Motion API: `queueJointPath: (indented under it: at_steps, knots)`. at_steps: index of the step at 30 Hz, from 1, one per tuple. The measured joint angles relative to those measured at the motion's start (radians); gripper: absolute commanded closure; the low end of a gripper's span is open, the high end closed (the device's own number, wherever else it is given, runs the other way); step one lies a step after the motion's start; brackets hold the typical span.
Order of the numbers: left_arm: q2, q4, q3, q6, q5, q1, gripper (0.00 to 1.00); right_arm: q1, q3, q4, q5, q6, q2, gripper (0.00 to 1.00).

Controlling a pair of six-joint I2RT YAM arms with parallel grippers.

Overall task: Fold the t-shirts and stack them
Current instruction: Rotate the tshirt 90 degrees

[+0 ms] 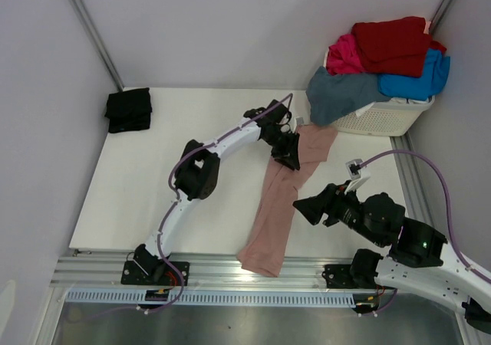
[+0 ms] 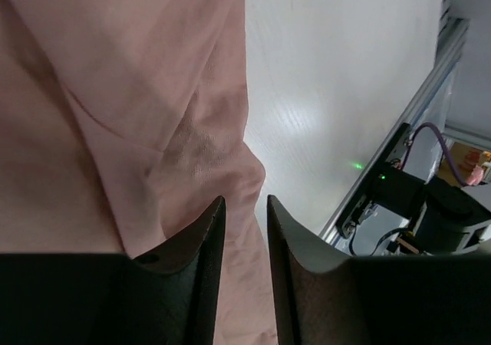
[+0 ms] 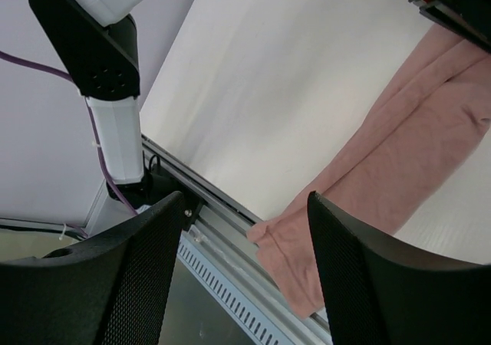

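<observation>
A dusty-pink t-shirt [image 1: 280, 199], folded into a long narrow strip, runs from beside the basket down to the table's near edge. Its lower end hangs over the metal rail [image 3: 230, 284]. My left gripper [image 1: 290, 157] hovers over the strip's upper part. Its jaws stand a little apart, and pink cloth [image 2: 115, 92] shows through the gap at my left gripper [image 2: 245, 201]. My right gripper [image 1: 301, 207] is to the right of the strip, partly open and holding nothing. In the right wrist view my right gripper [image 3: 245, 195] looks down on the pink shirt's [image 3: 414, 153] lower end. A folded black t-shirt [image 1: 128, 110] lies at the far left.
A white slatted laundry basket [image 1: 387, 119] stands at the far right corner. It holds a red tee [image 1: 391, 44], a magenta tee [image 1: 344, 56], a bright-blue tee [image 1: 418, 80] and a slate-blue tee [image 1: 341, 93] that drapes over the rim. Grey walls close in left and right.
</observation>
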Motion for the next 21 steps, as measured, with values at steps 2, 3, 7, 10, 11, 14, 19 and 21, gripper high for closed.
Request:
queueJointPath:
  at_steps: [2,3,7,10,11,14,19,21]
  knots:
    - [0.021,-0.034,0.013,0.007,-0.019,-0.022,0.74,0.0,0.0,0.0,0.001,0.002,0.008,0.32]
    - [0.029,-0.051,0.018,0.011,-0.031,-0.031,0.81,0.0,0.0,0.0,0.0,0.002,0.01,0.32]
    - [0.062,-0.122,0.042,0.032,-0.089,-0.044,1.0,0.0,0.0,0.0,0.0,0.005,0.017,0.32]
    - [0.08,-0.18,0.071,0.036,-0.146,-0.037,1.0,0.0,0.0,0.003,0.0,0.005,0.017,0.32]
    - [0.081,-0.193,0.074,0.037,-0.164,-0.034,0.99,0.0,0.0,0.003,0.0,0.005,0.017,0.32]
    - [0.08,-0.237,0.085,0.05,-0.229,-0.02,1.0,0.0,0.0,0.006,0.0,0.005,0.017,0.32]
    - [0.074,-0.306,0.084,0.078,-0.345,0.002,1.0,0.0,0.0,0.01,0.0,0.005,0.017,0.32]
    - [0.058,-0.314,0.066,0.089,-0.391,0.005,0.99,0.0,0.0,0.015,0.0,0.004,0.019,0.32]
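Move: The pink t-shirt lies in a long strip under the left hand, its middle some 7 cm back from it, neither left nor right, and 6 cm below. The grey-blue cloth on the basket rim is about 22 cm ahead of the left hand and 16 cm to its right. From the right hand, the t-shirt's middle is about 13 cm ahead, 5 cm left and 26 cm below. Fingers shutting, the left hand travels about 8 cm left and 6 down, tilting steeper, dragging the t-shirt leftward. ##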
